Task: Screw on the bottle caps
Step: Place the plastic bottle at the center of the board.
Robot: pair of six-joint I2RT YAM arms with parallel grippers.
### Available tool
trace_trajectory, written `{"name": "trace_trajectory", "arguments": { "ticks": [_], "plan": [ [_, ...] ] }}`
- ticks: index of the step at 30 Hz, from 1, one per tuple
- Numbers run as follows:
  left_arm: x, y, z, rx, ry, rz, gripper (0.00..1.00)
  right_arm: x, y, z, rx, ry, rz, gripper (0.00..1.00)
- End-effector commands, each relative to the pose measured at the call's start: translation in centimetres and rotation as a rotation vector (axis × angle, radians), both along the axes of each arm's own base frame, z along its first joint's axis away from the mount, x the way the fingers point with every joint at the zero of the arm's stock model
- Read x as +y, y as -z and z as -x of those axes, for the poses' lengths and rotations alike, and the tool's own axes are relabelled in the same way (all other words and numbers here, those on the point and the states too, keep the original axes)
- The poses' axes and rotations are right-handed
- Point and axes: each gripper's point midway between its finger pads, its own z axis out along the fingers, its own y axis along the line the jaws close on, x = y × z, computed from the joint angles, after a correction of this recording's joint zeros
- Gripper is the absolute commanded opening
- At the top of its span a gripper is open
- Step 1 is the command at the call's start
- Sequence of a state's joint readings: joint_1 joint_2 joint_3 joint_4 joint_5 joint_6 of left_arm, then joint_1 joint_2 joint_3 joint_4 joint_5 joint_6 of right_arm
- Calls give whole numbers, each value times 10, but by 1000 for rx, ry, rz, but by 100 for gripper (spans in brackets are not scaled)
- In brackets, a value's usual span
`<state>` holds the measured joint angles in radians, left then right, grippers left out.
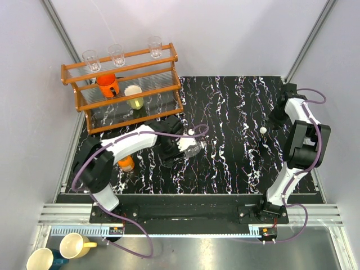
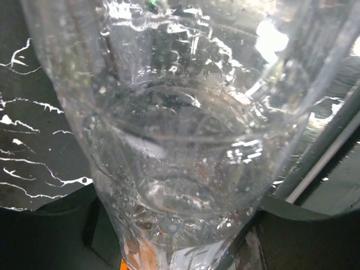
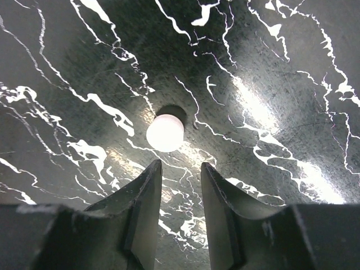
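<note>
My left gripper (image 1: 178,145) is shut on the clear plastic bottle (image 1: 193,148), which is held tilted over the table's middle left. In the left wrist view the bottle (image 2: 180,140) fills the frame and hides the fingertips. The short orange bottle (image 1: 126,163) stands partly hidden under the left arm. A small white-topped cap (image 1: 262,130) lies alone on the marble top at the right. In the right wrist view this cap (image 3: 165,132) sits just beyond the fingertips, slightly left of the gap. My right gripper (image 3: 181,164) hovers above the table, open with nothing between its fingers.
A wooden rack (image 1: 121,90) at the back left carries clear glasses (image 1: 116,54), an orange mug (image 1: 107,84) and a pale cup (image 1: 134,95). Two mugs (image 1: 73,245) sit below the table's near edge at the left. Grey walls close in on both sides.
</note>
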<state>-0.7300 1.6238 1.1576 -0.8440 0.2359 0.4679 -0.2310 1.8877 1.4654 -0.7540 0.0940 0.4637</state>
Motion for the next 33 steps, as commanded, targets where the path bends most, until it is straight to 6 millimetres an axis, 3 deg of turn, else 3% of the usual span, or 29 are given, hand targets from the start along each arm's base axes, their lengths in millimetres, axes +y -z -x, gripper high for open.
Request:
{"name": "trace_trajectory", "arguments": {
  "ticks": [1, 4, 14, 26, 33],
  "plan": [
    [10, 16, -10, -8, 36, -148, 20, -5, 9, 7, 59, -15, 16, 41],
    [10, 25, -12, -13, 49, -160, 36, -3, 21, 17, 109, -24, 4, 41],
    [8, 45, -8, 9, 72, -173, 56, 4, 38, 27, 151, -32, -30, 41],
    [14, 65, 1, 0, 144, -277, 58, 2, 57, 19, 187, -38, -39, 39],
    [16, 67, 2, -9, 137, -274, 57, 12, 32, 15, 104, -69, -74, 39]
  ]
}}
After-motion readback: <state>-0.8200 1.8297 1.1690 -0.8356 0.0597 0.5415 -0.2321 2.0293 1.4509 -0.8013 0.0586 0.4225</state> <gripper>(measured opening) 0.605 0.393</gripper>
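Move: The left hand already holds the clear plastic bottle with its neck to the right; the patch of board it goes for lies roughly 8 cm straight below. The orange bottle stands about 20 cm to that hand's left, some 2 cm back. For the right hand, the white cap lies about 7 cm below and 2 cm to its left, level fore and aft; the plastic bottle is roughly 40 cm to that hand's left, 18 cm back and at its height. Still pinching the plastic bottle's body, the left hand sinks about 6 cm almost straight down towards the board, fast at first, then easing, and rolls some 15 degrees, left side rising, with a small clockwise turn that lays the bottle flatter. The right hand meanwhile drops about 6 cm and draws back some 3, fingers tipping back to near vertical, and stays part open close beside the white cap. ##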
